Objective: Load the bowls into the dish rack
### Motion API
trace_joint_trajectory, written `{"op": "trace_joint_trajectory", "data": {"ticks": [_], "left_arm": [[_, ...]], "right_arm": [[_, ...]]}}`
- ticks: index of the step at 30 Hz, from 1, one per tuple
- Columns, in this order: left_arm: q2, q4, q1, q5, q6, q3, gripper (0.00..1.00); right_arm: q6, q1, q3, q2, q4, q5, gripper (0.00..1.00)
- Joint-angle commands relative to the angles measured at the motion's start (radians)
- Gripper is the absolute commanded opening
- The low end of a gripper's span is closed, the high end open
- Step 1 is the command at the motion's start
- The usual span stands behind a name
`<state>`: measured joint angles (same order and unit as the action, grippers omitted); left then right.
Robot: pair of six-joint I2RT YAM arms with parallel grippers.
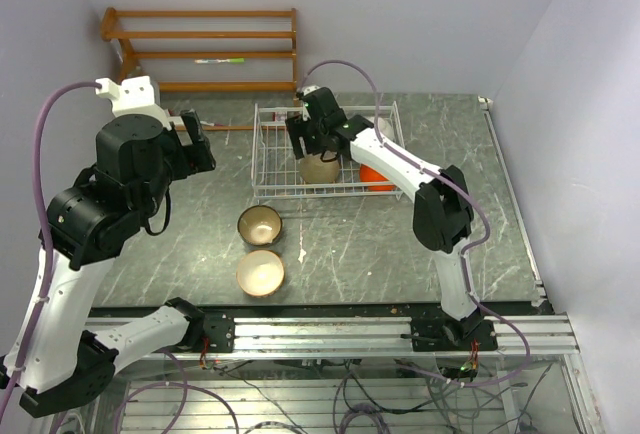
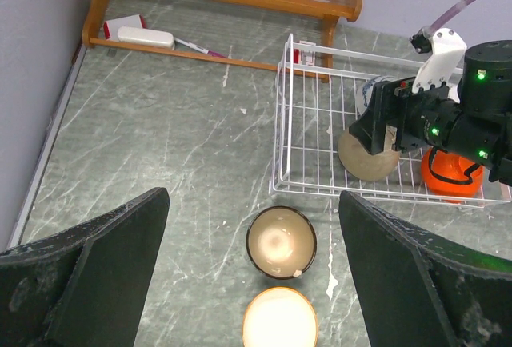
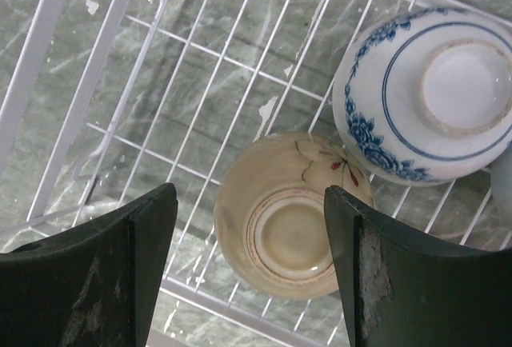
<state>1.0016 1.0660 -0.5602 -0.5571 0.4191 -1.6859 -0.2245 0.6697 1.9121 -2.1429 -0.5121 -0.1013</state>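
The white wire dish rack (image 1: 256, 154) stands at the back centre of the table. Inside it a cream-beige bowl (image 3: 288, 215) lies bottom up, next to an upturned blue-and-white bowl (image 3: 424, 95) and an orange-red bowl (image 1: 375, 176). My right gripper (image 3: 252, 267) hovers open just above the beige bowl (image 1: 320, 168), its fingers either side of it and holding nothing. On the table in front of the rack sit a brown bowl with a tan inside (image 2: 281, 242) and a pale bowl with an orange-brown rim (image 2: 280, 317). My left gripper (image 2: 252, 283) hangs open and empty high over the left part of the table.
An orange-brown wooden slatted shelf (image 1: 200, 49) leans at the back left wall, with a white object (image 2: 146, 37) on its lowest slat. Walls close the table on the left, back and right. The right arm (image 1: 440, 204) reaches over the rack's right half.
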Motion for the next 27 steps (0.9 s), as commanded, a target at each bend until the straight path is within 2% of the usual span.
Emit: {"op": "trace_joint_trajectory", "data": {"ticks": [1,7,16,27], "left_arm": [[0.003,-0.036,-0.006,-0.01,-0.016,-0.004,0.99],[0.009,-0.045,-0.006,-0.006,-0.016,0.005,0.99],[0.022,-0.054,-0.006,0.005,-0.009,0.003,0.99],[0.012,-0.073,-0.006,0.023,0.019,0.03,0.99]], "right_arm": [[0.042,-0.003,0.007,-0.033,0.075,-0.027,0.74],[0.052,-0.005,0.002,-0.056,0.04,-0.148,0.74],[0.026,-0.012,-0.06,-0.022,0.015,-0.212,0.73],[0.032,-0.046,-0.278,0.133,0.057,-0.247,0.73]]}}
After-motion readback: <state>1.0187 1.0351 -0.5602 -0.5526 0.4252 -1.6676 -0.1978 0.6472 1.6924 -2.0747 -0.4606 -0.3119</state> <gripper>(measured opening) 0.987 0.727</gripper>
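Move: The beige-sided bowl, already upside down in the rack, lies about 3 cm to the right of the right hand's point, level with it and some 7 cm below. The blue-white bowl stands roughly 9 cm ahead and 6 cm right of the hand; the orange bowl is about 17 cm right and 2 cm back. From the idle left hand the beige-sided bowl is some 28 cm ahead, 20 cm right and 35 cm below. Forward a little and down by about 4 cm, then sweeping right some 6.5 cm and easing back, the right hand brings its part-open fingers around the beige-sided bowl. Its left finger comes against the bowl's left side and pushes it along the rack towards the orange bowl; the wrist turns slightly clockwise, its left side dipping about 10 degrees, the fingers staying open. ##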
